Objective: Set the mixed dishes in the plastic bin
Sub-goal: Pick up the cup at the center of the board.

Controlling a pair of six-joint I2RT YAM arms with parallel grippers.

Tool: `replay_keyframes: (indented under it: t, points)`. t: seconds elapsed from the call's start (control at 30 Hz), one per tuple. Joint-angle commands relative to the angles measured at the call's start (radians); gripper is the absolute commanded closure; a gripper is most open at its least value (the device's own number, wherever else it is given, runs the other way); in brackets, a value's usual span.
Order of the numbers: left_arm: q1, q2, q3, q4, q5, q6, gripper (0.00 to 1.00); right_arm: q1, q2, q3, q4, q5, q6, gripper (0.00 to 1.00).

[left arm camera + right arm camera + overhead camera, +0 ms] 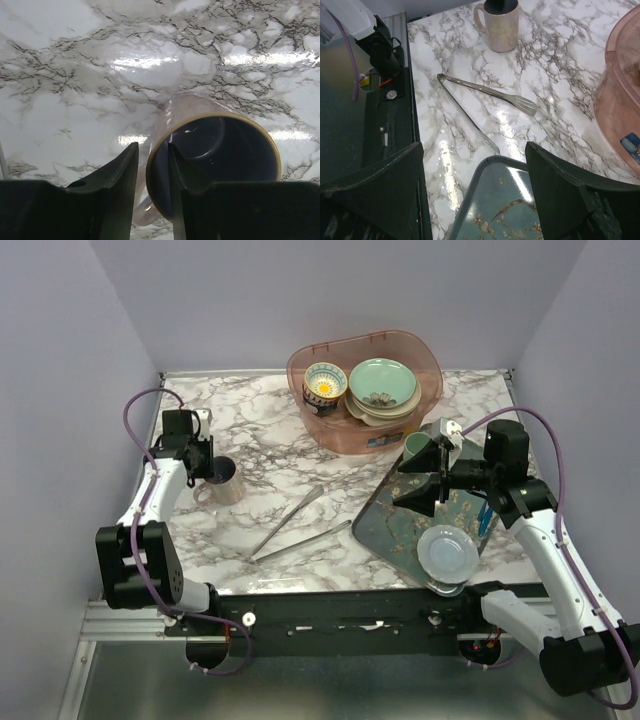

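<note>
A pale lilac mug (225, 483) (200, 107) with a dark blue inside stands on the marble at the left. My left gripper (208, 468) (152, 146) straddles its wall beside the handle, one finger inside and one outside. The jaws are narrow, and a thin gap shows on the outer side. The pink plastic bin (430, 360) (620, 90) at the back holds a navy-and-yellow bowl (325, 385) and a mint-green plate (382, 383) on stacked dishes. My right gripper (425, 480) (474, 150) hangs open over the floral tray (390, 525) (490, 200). A pale plate (447, 552) lies on that tray.
Long metal tongs (290, 522) (485, 92) lie on the marble between the mug and the tray. A small green cup (417, 445) sits at the tray's far end behind my right fingers. Grey walls close in the table on three sides.
</note>
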Motion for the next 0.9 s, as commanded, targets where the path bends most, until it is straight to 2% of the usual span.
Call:
replay_keyframes:
  t: [0.0,0.03,0.2,0.3,0.5,0.6,0.63,0.73,0.77,0.87]
  points:
    - [0.006,0.053,0.042,-0.009,0.109,0.005,0.65,-0.005,-0.011,-0.014,-0.013,-0.030,0.006,0.09]
    - [0.008,0.062,0.042,-0.008,0.107,0.003,0.66,-0.007,-0.011,-0.014,-0.013,-0.030,0.005,0.09]
    - [0.008,0.095,0.056,-0.006,0.109,-0.025,0.89,-0.005,-0.012,-0.014,-0.013,-0.035,0.005,0.09]
    - [0.006,0.085,0.061,-0.005,0.054,-0.118,1.00,-0.005,-0.015,-0.014,-0.013,-0.035,0.005,0.09]
    - [0.006,0.007,0.042,0.033,0.063,-0.328,1.00,-0.005,-0.015,-0.017,-0.015,-0.032,-0.003,0.09]
    - [0.006,-0.100,-0.025,0.108,0.107,-0.466,1.00,-0.005,-0.012,-0.019,-0.016,-0.030,-0.016,0.09]
    - [0.005,-0.167,-0.045,0.119,0.079,-0.583,1.00,-0.005,-0.011,-0.021,-0.018,-0.025,-0.018,0.09]
    - [0.005,-0.294,-0.137,0.147,0.005,-0.740,1.00,-0.007,-0.008,-0.027,-0.021,-0.031,-0.039,0.09]
    - [-0.002,-0.324,-0.155,0.150,-0.014,-0.838,1.00,-0.005,-0.006,-0.028,-0.022,-0.036,-0.052,0.09]
    - [-0.046,-0.425,-0.201,0.133,-0.041,-0.971,1.00,-0.004,-0.005,-0.030,-0.022,-0.036,-0.073,0.09]
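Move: Just off the left fingertips, about 4 cm to the right and barely 1 cm ahead, is the cup, its middle some 5 cm lower; its near left rim lies between the open fingers. The metal tongs lie roughly 21 cm right, 10 cm back and 9 cm below; the plastic bin is around 40 cm right, 27 cm ahead and 3 cm lower. From the right hand the cup is about 43 cm left, 15 cm ahead and 21 cm below. Sinking about 1 cm over the cup's left rim, the left hand closes its fingers and pinches the wall, one finger inside and one outside. Keeping this hold, it pauses, then rises some 5 cm while drawing back about 4 cm and slightly right, turning counter-clockwise some 25 degrees and rolling its left side down about as much. ##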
